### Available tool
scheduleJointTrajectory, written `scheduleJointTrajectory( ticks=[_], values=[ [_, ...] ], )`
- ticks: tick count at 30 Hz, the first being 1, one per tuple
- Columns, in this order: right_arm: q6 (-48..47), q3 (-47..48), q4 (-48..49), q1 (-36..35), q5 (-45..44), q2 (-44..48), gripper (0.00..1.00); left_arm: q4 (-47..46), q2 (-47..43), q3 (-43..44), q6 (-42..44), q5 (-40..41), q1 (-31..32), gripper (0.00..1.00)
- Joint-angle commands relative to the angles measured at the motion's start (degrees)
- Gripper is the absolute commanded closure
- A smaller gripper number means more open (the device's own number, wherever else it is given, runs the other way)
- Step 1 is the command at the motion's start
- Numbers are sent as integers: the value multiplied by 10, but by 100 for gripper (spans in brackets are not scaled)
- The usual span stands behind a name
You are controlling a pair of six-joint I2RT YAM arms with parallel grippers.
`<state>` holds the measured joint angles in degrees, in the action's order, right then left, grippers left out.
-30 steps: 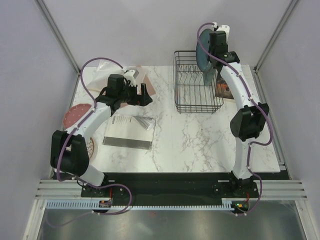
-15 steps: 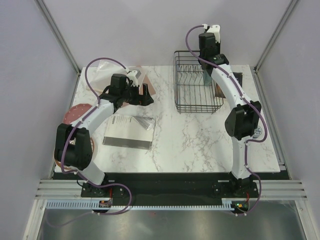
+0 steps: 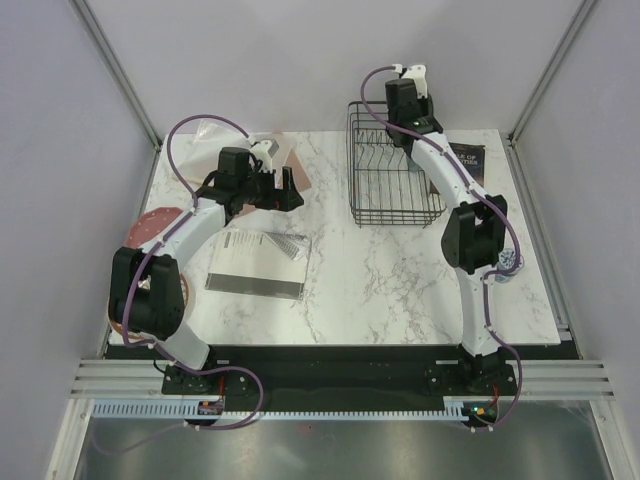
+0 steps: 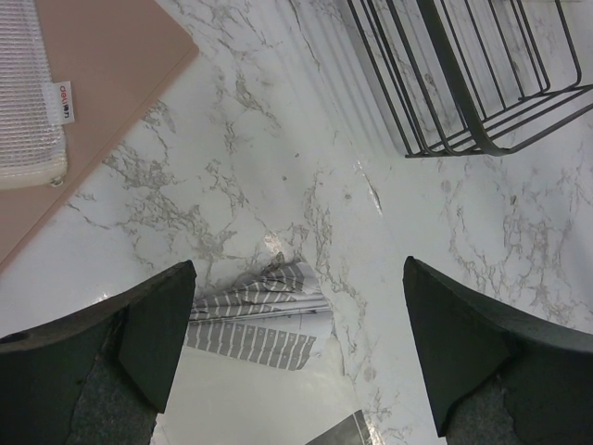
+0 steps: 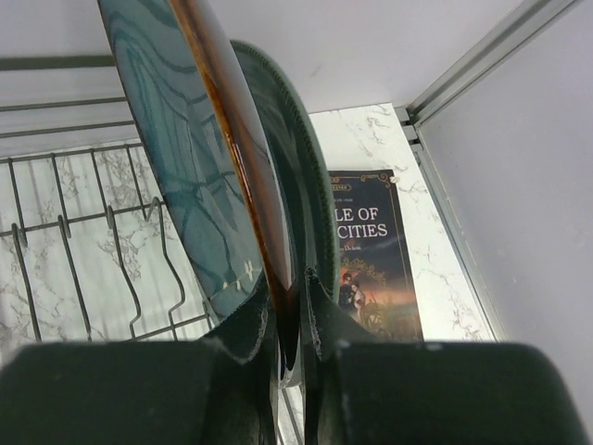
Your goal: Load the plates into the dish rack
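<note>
My right gripper [image 5: 287,315] is shut on the rim of the teal-green plate [image 5: 185,167], which stands on edge above the upright tines of the black wire dish rack [image 5: 93,250]. From above, that gripper [image 3: 402,120] hangs over the back of the dish rack [image 3: 395,205], and the arm mostly hides the plate. A reddish-pink speckled plate [image 3: 148,228] lies at the table's left edge. My left gripper [image 3: 286,190] is open above the marble, left of the rack. Nothing sits between its fingers [image 4: 139,324] in the left wrist view.
A book [image 3: 466,160] lies right of the rack, also in the right wrist view [image 5: 371,260]. A small blue-and-white round object [image 3: 508,260] sits by the right arm. A pinkish sheet [image 4: 111,65], a mesh pouch [image 4: 28,102] and striped paper [image 4: 259,320] lie near the left gripper.
The right arm has swung left and slightly to the front, turning the plate edge-on over the rack. The left arm has barely moved.
</note>
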<state>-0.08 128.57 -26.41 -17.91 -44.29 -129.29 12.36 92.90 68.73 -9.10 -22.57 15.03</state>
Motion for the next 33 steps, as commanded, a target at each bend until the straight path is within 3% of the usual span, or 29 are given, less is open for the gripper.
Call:
scheduleJointTrajectory(
  ticks=[1, 16, 20, 21, 27, 33],
  values=[
    [5, 30, 102, -5, -37, 18, 100, -1, 3, 5, 27, 3, -6, 0],
    [32, -32, 61, -5, -13, -9, 99, 28, 30, 28, 1, 14, -37, 0],
    [30, -46, 58, -6, 6, -3, 61, 36, 27, 26, -3, 14, -50, 0],
    [32, -47, 58, -5, 12, 1, 57, 36, 25, 26, -3, 15, -54, 0],
    [31, -53, 53, -16, 39, 26, 46, 46, 18, 24, 1, 31, -61, 0],
    [17, -46, 55, -48, 63, 83, 42, 64, -50, 2, 71, 149, -85, 0]
  ],
)
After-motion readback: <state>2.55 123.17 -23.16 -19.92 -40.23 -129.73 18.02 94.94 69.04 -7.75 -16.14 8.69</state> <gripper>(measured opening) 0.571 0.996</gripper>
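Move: Between the right fingers the dark plate already stands upright above its rack slot, which lies roughly 8 cm ahead of the hand, in line with it and some 19 cm below. The grey-green plate stands about 8 cm ahead, 4 cm to the right and 9 cm lower; the book lies some 5 cm ahead, 16 cm right and 24 cm down. From the left hand the slot is about 27 cm ahead, 38 cm right and 10 cm below. Lowering the dark plate about 5 cm almost straight down into the rack beside the grey-green plate, the right hand keeps its pinch on the rim, then opens a little over halfway and lets go, backing off 2 cm to the left and slightly up. The left hand, empty and wide open, drifts some 7 cm left and about 3 cm down, away from the rack. ##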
